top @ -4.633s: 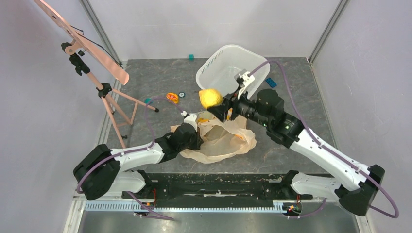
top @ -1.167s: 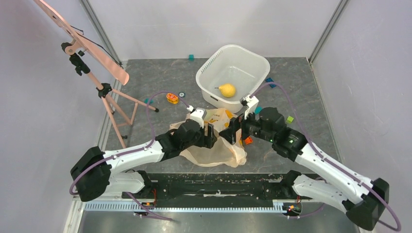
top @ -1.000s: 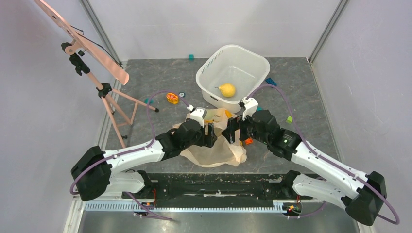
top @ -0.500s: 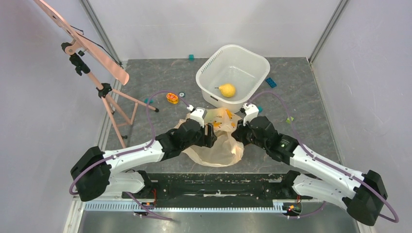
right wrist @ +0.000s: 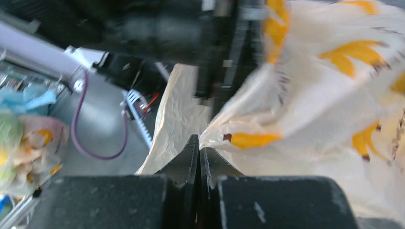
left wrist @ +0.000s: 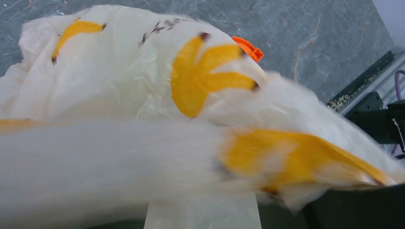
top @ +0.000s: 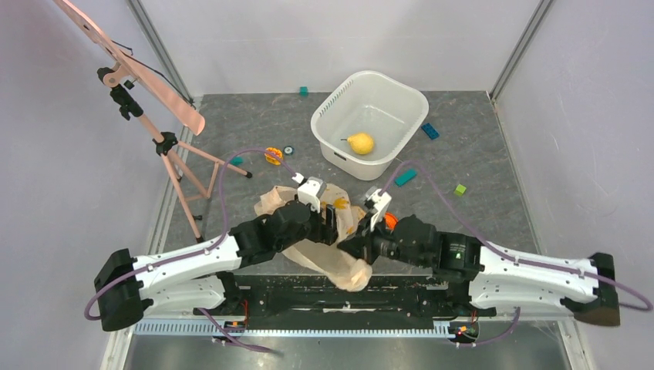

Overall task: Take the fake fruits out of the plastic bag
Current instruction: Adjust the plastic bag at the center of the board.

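The plastic bag point(top: 347, 270), peach-beige with yellow banana prints, hangs crumpled between my two grippers near the table's front edge. My right gripper point(top: 349, 250) comes in from the right. In the right wrist view its jaws point(right wrist: 199, 145) are shut together on a fold of the plastic bag point(right wrist: 305, 109). My left gripper point(top: 332, 223) is pressed into the bag from the left. In the left wrist view the blurred bag point(left wrist: 143, 95) fills the frame and hides the fingers. One fake fruit, a yellow pear point(top: 360, 142), lies in the white tub point(top: 332, 116).
A small orange piece point(top: 388, 221) lies by the right wrist. Loose blocks lie around: teal point(top: 405, 177), green point(top: 460, 190), blue point(top: 430, 131). An orange flower disc point(top: 272, 155) sits left of the tub. A pink easel point(top: 166, 142) stands at the left.
The right gripper has shut on the bag. The right arm has drawn back toward the front edge, dragging and stretching the bag with it. The pear in the tub has not moved.
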Tool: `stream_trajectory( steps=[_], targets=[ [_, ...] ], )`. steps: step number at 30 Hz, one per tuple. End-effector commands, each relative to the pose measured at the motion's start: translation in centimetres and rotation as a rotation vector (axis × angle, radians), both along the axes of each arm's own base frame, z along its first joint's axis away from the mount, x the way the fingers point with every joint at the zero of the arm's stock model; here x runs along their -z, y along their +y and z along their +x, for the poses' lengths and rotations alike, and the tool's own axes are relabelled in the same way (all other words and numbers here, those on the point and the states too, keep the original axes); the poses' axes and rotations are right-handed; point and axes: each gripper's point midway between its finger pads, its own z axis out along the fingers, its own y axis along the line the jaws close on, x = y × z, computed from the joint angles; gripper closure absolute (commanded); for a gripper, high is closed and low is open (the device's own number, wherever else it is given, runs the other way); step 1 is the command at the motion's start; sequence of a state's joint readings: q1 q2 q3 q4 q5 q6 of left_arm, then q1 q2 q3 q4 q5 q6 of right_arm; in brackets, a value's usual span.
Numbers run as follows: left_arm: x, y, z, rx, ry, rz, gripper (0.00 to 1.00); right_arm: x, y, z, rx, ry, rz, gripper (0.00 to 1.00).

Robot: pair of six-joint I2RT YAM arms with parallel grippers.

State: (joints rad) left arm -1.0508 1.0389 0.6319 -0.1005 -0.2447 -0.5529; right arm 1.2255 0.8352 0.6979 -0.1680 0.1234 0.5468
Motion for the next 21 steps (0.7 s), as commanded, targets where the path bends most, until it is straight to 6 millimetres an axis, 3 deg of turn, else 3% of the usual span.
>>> stream_trajectory(
  steps=[1, 5, 11, 15, 18, 20, 21],
  targets=[
    [0.2, 0.6, -0.7, -0.023, -0.010, 0.027, 0.26, -2.8, 2.3, -1.6, 0.044, -0.039, 0.004, 1.00],
    [1.5, 0.9, -1.0, -0.037, 0.004, 0.060, 0.26, -0.3, 1.2, -1.0, 0.140, -0.025, -0.057, 1.00],
    [3.6, 1.2, -1.2, -0.052, 0.013, 0.105, 0.26, 4.7, -3.9, 0.3, 0.318, 0.028, -0.058, 1.00],
    [4.5, 0.8, -1.1, -0.054, 0.004, 0.117, 0.25, 7.3, -6.3, 0.7, 0.376, 0.042, -0.025, 1.00],
    [4.2, 0.4, -0.9, -0.059, -0.028, 0.118, 0.24, 7.3, -7.0, 1.1, 0.400, 0.032, 0.044, 1.00],
    [4.0, 0.0, -0.7, -0.054, -0.048, 0.111, 0.24, 6.1, -7.2, 1.2, 0.394, 0.002, 0.085, 1.00],
    [3.9, -0.1, -0.7, -0.053, -0.057, 0.111, 0.24, 5.5, -7.2, 1.3, 0.384, -0.019, 0.093, 0.95]
  ],
)
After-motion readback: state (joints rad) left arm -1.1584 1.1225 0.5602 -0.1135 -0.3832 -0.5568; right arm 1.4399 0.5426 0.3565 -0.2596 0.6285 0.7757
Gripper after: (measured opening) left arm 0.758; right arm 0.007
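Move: The right gripper already pinches the plastic bag's rim; the orange piece, on the side where that rim is wanted, lies about 9 cm ahead, 12 cm right and 21 cm below. From this hand the bag's body is some 9 cm ahead, 4 cm left and 18 cm below, the teal block 20 cm ahead and 16 cm right. From the open left gripper, the bag's body lies 2 cm ahead, straight in line sideways, 10 cm below. Keep the right fingers shut on the bag's rim: let the hand finish its short tug back and left, about 3 cm, then sweep it right and down roughly 10 cm each way towards the orange piece, easing forward again and turning some 20 degrees clockwise. Meanwhile sink the left gripper about 5 cm towards the bag, drifting slightly back, rolling 10 degrees left side up, fingers staying open. ##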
